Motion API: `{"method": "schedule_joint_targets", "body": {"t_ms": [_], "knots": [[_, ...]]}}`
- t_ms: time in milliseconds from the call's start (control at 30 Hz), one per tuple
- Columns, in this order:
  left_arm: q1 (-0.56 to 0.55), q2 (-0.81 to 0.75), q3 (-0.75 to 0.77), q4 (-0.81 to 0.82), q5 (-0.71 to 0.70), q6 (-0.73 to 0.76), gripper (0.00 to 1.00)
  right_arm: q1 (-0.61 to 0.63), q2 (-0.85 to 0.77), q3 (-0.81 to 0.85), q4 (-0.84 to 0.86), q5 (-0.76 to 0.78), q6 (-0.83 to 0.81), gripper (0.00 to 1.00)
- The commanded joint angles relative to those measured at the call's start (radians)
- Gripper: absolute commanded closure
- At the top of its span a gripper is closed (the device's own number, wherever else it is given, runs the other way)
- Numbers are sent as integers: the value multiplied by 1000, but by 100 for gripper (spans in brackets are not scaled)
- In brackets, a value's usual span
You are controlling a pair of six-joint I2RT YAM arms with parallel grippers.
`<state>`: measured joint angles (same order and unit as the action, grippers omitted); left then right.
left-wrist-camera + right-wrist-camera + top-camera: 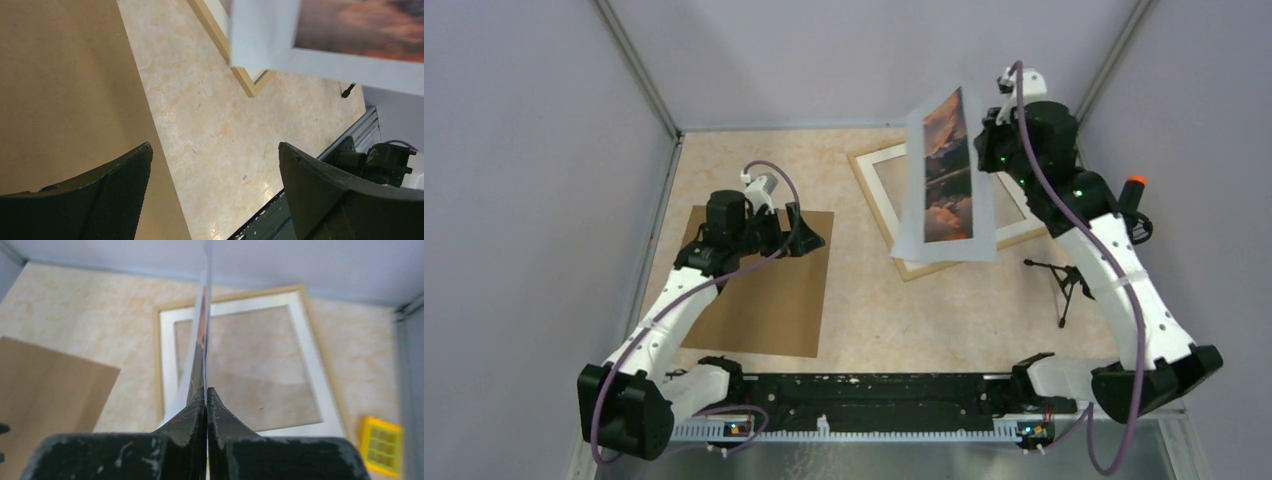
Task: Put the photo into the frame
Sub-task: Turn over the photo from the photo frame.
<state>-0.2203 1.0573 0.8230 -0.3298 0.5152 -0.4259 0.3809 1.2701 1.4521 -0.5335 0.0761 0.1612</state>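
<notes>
The photo (949,170), an orange and dark landscape print with a white margin, hangs tilted in the air above the frame (924,268). My right gripper (990,135) is shut on its far right edge. In the right wrist view the photo (202,330) shows edge-on, pinched between the closed fingers of the right gripper (206,390). Below it lies the light wood frame (250,292) with a white mat (167,350) inside. My left gripper (809,232) stands open and holds nothing. It hovers at the edge of a brown board (60,75), its fingers wide apart (215,147). A corner of the photo (360,30) and of the frame (215,30) show beyond it.
The brown backing board (769,290) lies flat at the left under the left arm. A small black tripod (1064,280) stands right of the frame, near the right arm. A yellow gridded object (381,445) sits by the right wall. Grey walls close in three sides.
</notes>
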Motion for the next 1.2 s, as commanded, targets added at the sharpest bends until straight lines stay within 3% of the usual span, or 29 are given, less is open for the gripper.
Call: {"method": "schedule_joint_targets", "body": {"t_ms": [0, 267, 433, 667, 833, 1000, 1167], "knots": [[-46, 46, 33, 20, -27, 42, 2, 13, -52, 208, -152, 309, -254, 100], [-70, 93, 38, 27, -60, 56, 2, 56, 72, 418, -162, 329, -461, 100], [-70, 127, 35, 18, -70, 61, 2, 203, 271, 443, -172, 519, -567, 100], [-70, 145, 20, 2, -121, 96, 2, 312, 671, 452, -139, 737, -523, 100], [-67, 149, 24, -6, -137, 104, 2, 344, 905, 471, -85, 779, -437, 100], [-64, 152, 25, -7, -141, 106, 2, 346, 949, 370, 93, 731, -442, 100], [-60, 155, 28, -9, -141, 108, 2, 345, 901, 196, 341, 688, -597, 100]]}}
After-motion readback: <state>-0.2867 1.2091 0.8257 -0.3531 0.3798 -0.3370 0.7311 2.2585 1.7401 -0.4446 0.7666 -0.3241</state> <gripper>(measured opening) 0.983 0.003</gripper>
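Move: The photo is already pinched by its edge in the right gripper; the frame it goes over has its middle about 5 cm ahead of the right hand, 4 cm to its left and some 31 cm below. The yellow box stands roughly 21 cm to the hand's right and 1 cm back, the small tripod about 20 cm right and 13 cm back, both some 30 cm down. From the left hand the frame lies about 14 cm ahead, 27 cm to the right and 16 cm lower. Swing the right gripper up about 14 cm with a little drift right, then sweep it fast down some 40 cm, also left and forward, onto the left part of the frame, rolling the wrist about 60 degrees so its right side rises and the photo turns over. Keep the fingers shut on the photo's edge. Meanwhile let the open, empty left hand sink about 5 cm over the brown board. ##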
